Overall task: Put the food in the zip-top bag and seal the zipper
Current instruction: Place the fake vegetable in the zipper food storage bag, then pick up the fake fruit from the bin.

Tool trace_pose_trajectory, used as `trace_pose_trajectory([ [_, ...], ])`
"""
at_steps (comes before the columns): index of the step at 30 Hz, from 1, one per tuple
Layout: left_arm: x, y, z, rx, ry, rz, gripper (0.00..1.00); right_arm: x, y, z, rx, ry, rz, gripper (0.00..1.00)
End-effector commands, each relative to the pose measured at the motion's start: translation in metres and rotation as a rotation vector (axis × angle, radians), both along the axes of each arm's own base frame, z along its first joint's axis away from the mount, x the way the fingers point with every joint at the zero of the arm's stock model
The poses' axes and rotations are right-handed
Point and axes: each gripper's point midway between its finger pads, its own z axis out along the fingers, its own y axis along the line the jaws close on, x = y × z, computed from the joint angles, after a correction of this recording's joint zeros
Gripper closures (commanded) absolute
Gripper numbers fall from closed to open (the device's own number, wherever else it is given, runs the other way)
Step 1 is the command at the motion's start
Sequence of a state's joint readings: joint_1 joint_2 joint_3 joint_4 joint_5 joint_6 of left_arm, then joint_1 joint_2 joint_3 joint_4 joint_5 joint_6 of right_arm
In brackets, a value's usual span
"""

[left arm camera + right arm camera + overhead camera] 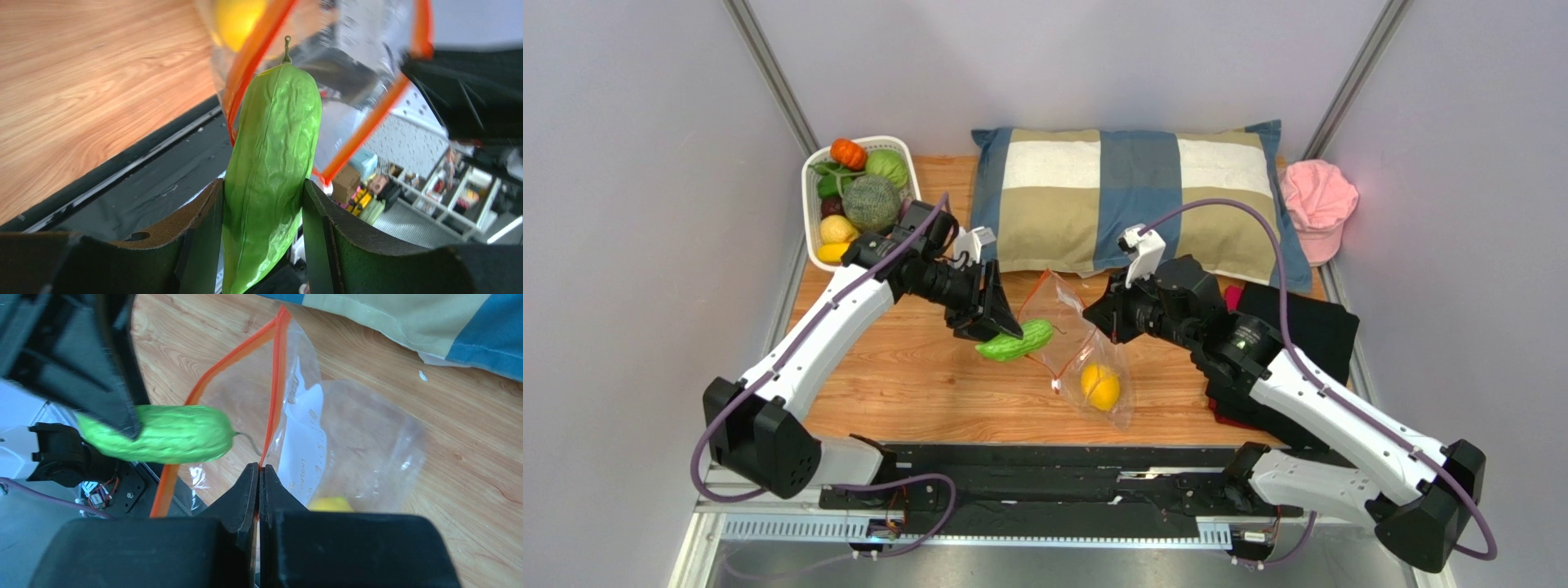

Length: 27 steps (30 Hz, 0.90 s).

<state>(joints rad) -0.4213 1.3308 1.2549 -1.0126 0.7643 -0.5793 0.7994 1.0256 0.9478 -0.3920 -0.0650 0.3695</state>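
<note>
My left gripper [999, 321] is shut on a long green fruit [1016, 341], its stem end pointing at the open mouth of the zip-top bag [1090, 355]. In the left wrist view the green fruit [274, 165] fills the gap between both pads, its tip between the two sides of the orange-red zipper [248, 61]. My right gripper [259, 471] is shut on one side of the zipper [275, 398] and holds the mouth up and open. A yellow lemon [1100, 386] lies inside the bag. More food sits in the white basket [815, 214].
A checked pillow [1136, 196] lies across the back of the wooden table [891, 380]. A pink cap [1318, 202] and a dark cloth [1308, 325] sit at the right. The white basket stands at the back left corner.
</note>
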Motion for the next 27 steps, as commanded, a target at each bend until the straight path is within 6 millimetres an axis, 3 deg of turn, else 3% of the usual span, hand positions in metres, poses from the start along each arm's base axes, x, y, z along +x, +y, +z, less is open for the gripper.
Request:
trace_pose_trajectory([
  [1, 0.021, 0.014, 0.005, 0.156, -0.002, 0.141, 1.0, -0.005, 0.006, 0.046, 0.083, -0.104, 0.02, 1.0],
  [6, 0.038, -0.002, 0.013, 0.127, -0.008, 0.153, 0.98, -0.009, 0.016, 0.032, 0.084, -0.067, 0.037, 1.0],
  [9, 0.052, -0.015, 0.016, 0.117, -0.031, 0.169, 0.92, -0.004, 0.024, 0.027, 0.094, -0.039, 0.031, 1.0],
  [12, 0.059, -0.024, 0.01, 0.139, -0.041, 0.198, 0.77, 0.004, 0.028, 0.032, 0.116, -0.03, -0.009, 1.0],
  [15, 0.065, -0.029, 0.008, 0.142, -0.066, 0.227, 0.37, 0.011, 0.029, 0.038, 0.14, -0.014, -0.049, 1.0],
  [16, 0.065, -0.029, 0.007, 0.137, -0.069, 0.23, 0.11, 0.01, 0.03, 0.039, 0.155, 0.005, -0.056, 1.0],
  [17, 0.067, -0.029, 0.012, 0.125, -0.108, 0.228, 0.01, 0.011, 0.029, 0.037, 0.156, 0.017, -0.067, 1.0],
  [18, 0.072, -0.029, 0.019, 0.105, -0.159, 0.228, 0.01, 0.015, 0.025, 0.036, 0.151, 0.015, -0.101, 1.0],
  [21, 0.081, -0.017, 0.051, 0.051, -0.368, 0.217, 0.01, 0.019, 0.016, 0.029, 0.142, 0.038, -0.148, 1.0],
  [22, 0.081, -0.003, 0.066, 0.03, -0.443, 0.235, 0.01, 0.02, 0.012, 0.026, 0.138, 0.043, -0.162, 1.0],
  [24, 0.089, 0.018, 0.074, 0.052, -0.587, 0.228, 0.01, 0.023, 0.003, 0.022, 0.135, 0.056, -0.2, 1.0],
  [25, 0.099, 0.048, 0.088, 0.066, -0.674, 0.293, 0.01, 0.023, 0.001, 0.02, 0.132, 0.062, -0.205, 1.0],
  [27, 0.111, 0.078, 0.097, 0.104, -0.892, 0.195, 0.01, 0.023, -0.003, 0.016, 0.131, 0.07, -0.217, 1.0],
])
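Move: The green fake vegetable is already in my left fingers. From that hand the open bag mouth is about 8 cm to the right, roughly level front to back and some 3 cm lower. The right gripper pinching its far rim is about 13 cm right and 1 cm ahead; the yellow fruit in the bag lies around 15 cm right, 4 cm back and 16 cm down. From my right hand the mouth's middle is 5 cm left, 1 cm back, slightly lower. With the vegetable pointing down and right into the bag mouth, my left hand carries it about 5 cm forward and a little right, then spreads its fingers wide to let go. Still going forward, it swings up some 5 cm and back left, clear of the mouth, tilting about 25 degrees upward. My right fingers keep pinching the rim, shifting only a couple of centimetres left and back again. ##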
